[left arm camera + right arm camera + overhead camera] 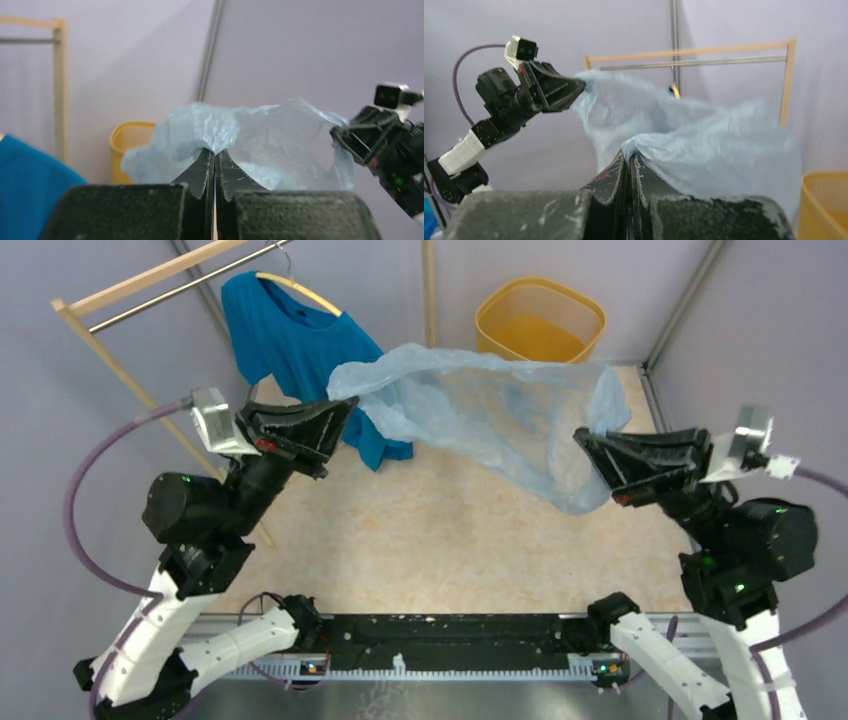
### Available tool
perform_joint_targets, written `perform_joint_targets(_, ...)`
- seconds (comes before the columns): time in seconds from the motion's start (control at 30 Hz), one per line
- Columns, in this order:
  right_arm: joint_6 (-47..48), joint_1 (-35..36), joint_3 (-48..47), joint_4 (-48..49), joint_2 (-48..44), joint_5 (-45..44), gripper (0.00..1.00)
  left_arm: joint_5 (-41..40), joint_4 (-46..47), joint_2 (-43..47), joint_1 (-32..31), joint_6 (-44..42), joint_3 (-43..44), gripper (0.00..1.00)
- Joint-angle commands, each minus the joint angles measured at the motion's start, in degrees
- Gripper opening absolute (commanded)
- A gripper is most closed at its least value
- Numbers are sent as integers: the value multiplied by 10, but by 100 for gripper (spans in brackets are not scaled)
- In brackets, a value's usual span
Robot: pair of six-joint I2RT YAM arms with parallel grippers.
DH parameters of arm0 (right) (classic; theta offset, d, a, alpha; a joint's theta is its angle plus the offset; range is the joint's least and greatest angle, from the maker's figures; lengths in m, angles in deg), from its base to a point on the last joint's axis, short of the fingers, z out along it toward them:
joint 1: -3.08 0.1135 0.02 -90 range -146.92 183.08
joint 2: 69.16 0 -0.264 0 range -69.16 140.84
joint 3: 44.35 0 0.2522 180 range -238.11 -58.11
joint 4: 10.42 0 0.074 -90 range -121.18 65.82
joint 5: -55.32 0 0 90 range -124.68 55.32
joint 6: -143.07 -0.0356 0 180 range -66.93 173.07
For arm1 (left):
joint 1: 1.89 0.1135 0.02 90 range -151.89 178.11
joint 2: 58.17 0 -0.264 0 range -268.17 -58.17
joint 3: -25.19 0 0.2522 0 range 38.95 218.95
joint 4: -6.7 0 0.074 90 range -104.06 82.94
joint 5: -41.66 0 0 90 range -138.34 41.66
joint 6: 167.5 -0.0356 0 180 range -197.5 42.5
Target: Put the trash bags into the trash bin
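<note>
A thin, pale blue translucent trash bag (490, 415) hangs stretched in the air between my two grippers, sagging toward the right. My left gripper (350, 405) is shut on the bag's left edge (216, 146). My right gripper (580, 438) is shut on its right edge (630, 151). The yellow trash bin (540, 320) stands at the back, behind the bag and apart from it; it also shows as the bin (127, 150) behind the film and the bin (824, 202) at the lower right.
A teal-blue T-shirt (290, 340) hangs on a wooden hanger from a wooden clothes rack (150, 290) at the back left, just behind the left gripper. Purple walls close in the table (440, 540) on three sides.
</note>
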Motion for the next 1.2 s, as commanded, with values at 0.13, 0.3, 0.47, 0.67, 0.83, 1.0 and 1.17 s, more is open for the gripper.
perform_joint_targets(0.13,-148,4,442,11,-26,-6,0,-90,-156,-15,1,108,-322,0)
perform_joint_targets(0.3,-215,4,501,95,-34,10,0,-51,-87,88,1,134,-418,0)
perform_joint_targets(0.47,9,4,130,-141,88,-17,0,-74,-129,30,1,-22,-145,0)
perform_joint_targets(0.67,-36,5,-85,-44,110,82,0,128,-55,-8,1,-44,60,0)
perform_joint_targets(0.83,-82,6,125,84,34,63,0,-11,20,54,0,-1,-162,0)
perform_joint_targets(1.0,-180,7,400,46,56,76,0,-105,-111,80,1,132,-376,0)
perform_joint_targets(1.17,-237,16,520,63,-5,52,0,-116,-134,161,1,159,-455,0)
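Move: Both hands already pinch the light-blue trash bag, its middle about 15 cm right of the left hand and 4 cm ahead, some 11 cm left of the right hand and 6 cm ahead, a little below both. From the right hand the yellow bin stands roughly 43 cm ahead, 5 cm right and 40 cm lower. The blue shirt hangs about 30 cm ahead of the left hand, 10 cm to its left and 25 cm below. Keeping their pinch on opposite sides of the trash bag, both shut grippers whip it together: fast down some 44 cm towards the table, straight back up to about the starting height, then down again by roughly 40 cm. The fingers pitch downward with each drop, the right hand's more steeply, and lift again on the rise. ##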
